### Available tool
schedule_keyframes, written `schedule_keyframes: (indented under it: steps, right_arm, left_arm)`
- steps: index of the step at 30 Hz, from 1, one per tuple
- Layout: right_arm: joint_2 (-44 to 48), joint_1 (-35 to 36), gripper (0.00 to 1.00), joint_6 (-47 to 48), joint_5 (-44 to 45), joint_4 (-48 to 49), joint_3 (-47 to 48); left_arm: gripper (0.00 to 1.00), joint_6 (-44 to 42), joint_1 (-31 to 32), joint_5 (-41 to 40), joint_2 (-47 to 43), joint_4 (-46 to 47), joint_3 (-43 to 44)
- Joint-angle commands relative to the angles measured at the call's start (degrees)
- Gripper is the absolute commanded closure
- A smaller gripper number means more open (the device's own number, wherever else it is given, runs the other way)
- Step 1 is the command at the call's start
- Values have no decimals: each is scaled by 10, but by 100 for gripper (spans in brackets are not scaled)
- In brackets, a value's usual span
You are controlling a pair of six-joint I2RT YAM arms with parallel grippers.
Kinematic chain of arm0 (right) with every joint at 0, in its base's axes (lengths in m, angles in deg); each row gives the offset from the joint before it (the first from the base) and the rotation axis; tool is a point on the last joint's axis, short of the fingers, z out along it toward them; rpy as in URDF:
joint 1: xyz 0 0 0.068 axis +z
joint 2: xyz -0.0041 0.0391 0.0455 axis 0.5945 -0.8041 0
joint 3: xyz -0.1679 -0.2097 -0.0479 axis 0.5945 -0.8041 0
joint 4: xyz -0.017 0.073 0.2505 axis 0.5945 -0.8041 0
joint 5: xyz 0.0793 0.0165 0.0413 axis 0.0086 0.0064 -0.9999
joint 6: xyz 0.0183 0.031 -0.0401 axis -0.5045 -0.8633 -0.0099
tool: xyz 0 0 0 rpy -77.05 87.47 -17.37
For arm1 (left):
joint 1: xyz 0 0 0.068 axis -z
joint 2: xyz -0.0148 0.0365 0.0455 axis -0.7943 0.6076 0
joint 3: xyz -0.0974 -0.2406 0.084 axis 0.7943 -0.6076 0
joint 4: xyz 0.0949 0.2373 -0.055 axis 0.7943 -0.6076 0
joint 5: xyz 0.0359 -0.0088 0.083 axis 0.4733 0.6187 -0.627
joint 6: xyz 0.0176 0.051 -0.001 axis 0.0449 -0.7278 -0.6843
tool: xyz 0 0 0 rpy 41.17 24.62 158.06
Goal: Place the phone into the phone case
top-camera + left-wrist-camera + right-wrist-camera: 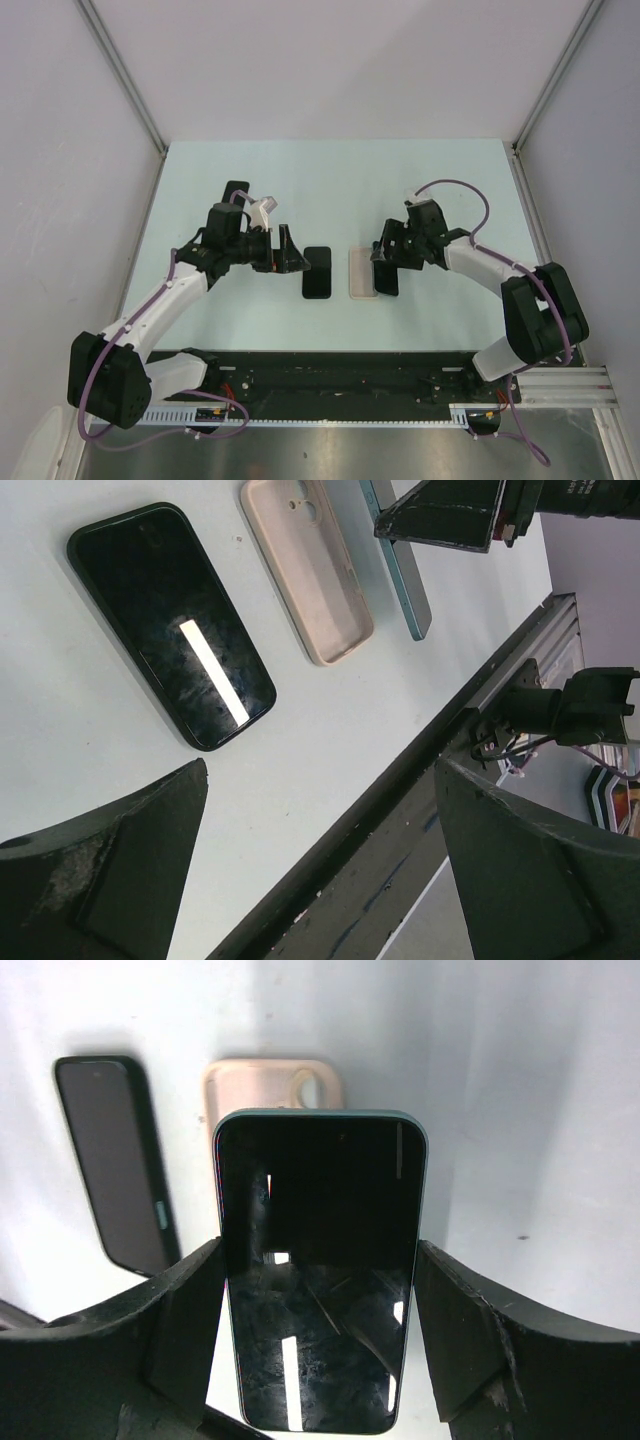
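Note:
The phone (318,1280), dark-screened with a teal rim, sits between the fingers of my right gripper (318,1260), which is shut on its long sides. From above, the phone (386,276) is held tilted on edge just right of the beige phone case (360,270), which lies open side up on the table. The left wrist view shows the case (305,570) empty, with the phone's teal edge (405,580) beside it. My left gripper (290,255) hangs open and empty left of a black phone (318,272).
The black phone (170,625) lies flat, screen up, left of the case. A small dark object (237,192) lies behind the left arm. The black rail (330,380) of the arm bases runs along the table's near edge. White walls enclose the table.

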Motion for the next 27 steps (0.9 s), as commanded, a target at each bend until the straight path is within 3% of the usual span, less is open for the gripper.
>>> schedule_keyframes:
  steps: [1,17,27]
  right_arm:
    - [10,33,65,-43,-24,64,19]
    - [-98,108,64,-51,114,82,102]
    - [-102,162,59,-41,241,45,102]
  left_arm:
    - [2,-5,-3,0,-9,-2,4]
    - [2,-10,-5,-30,-33,-10,7]
    - [2,-6,-5,-7,-19,-3,6]
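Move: The phone, already pinched in the right fingers, is headed for the beige phone case lying roughly 6 cm to that hand's left, about level fore and aft, and some 5 cm below. The black phone on the table is 18 cm left, also level; the clear case lies about 18 cm ahead and 10 cm right. From the idle left hand, the beige case is around 6 cm ahead, 18 cm right and 14 cm lower. The phone is carried left by the right hand, nearly 7 cm and rising a little, then slightly forward, until it is over the beige case. There the leftward travel stops and the hand sinks about 3.5 cm towards the case, its left side tipping down some 10 degrees; the fingers keep their grip throughout. ##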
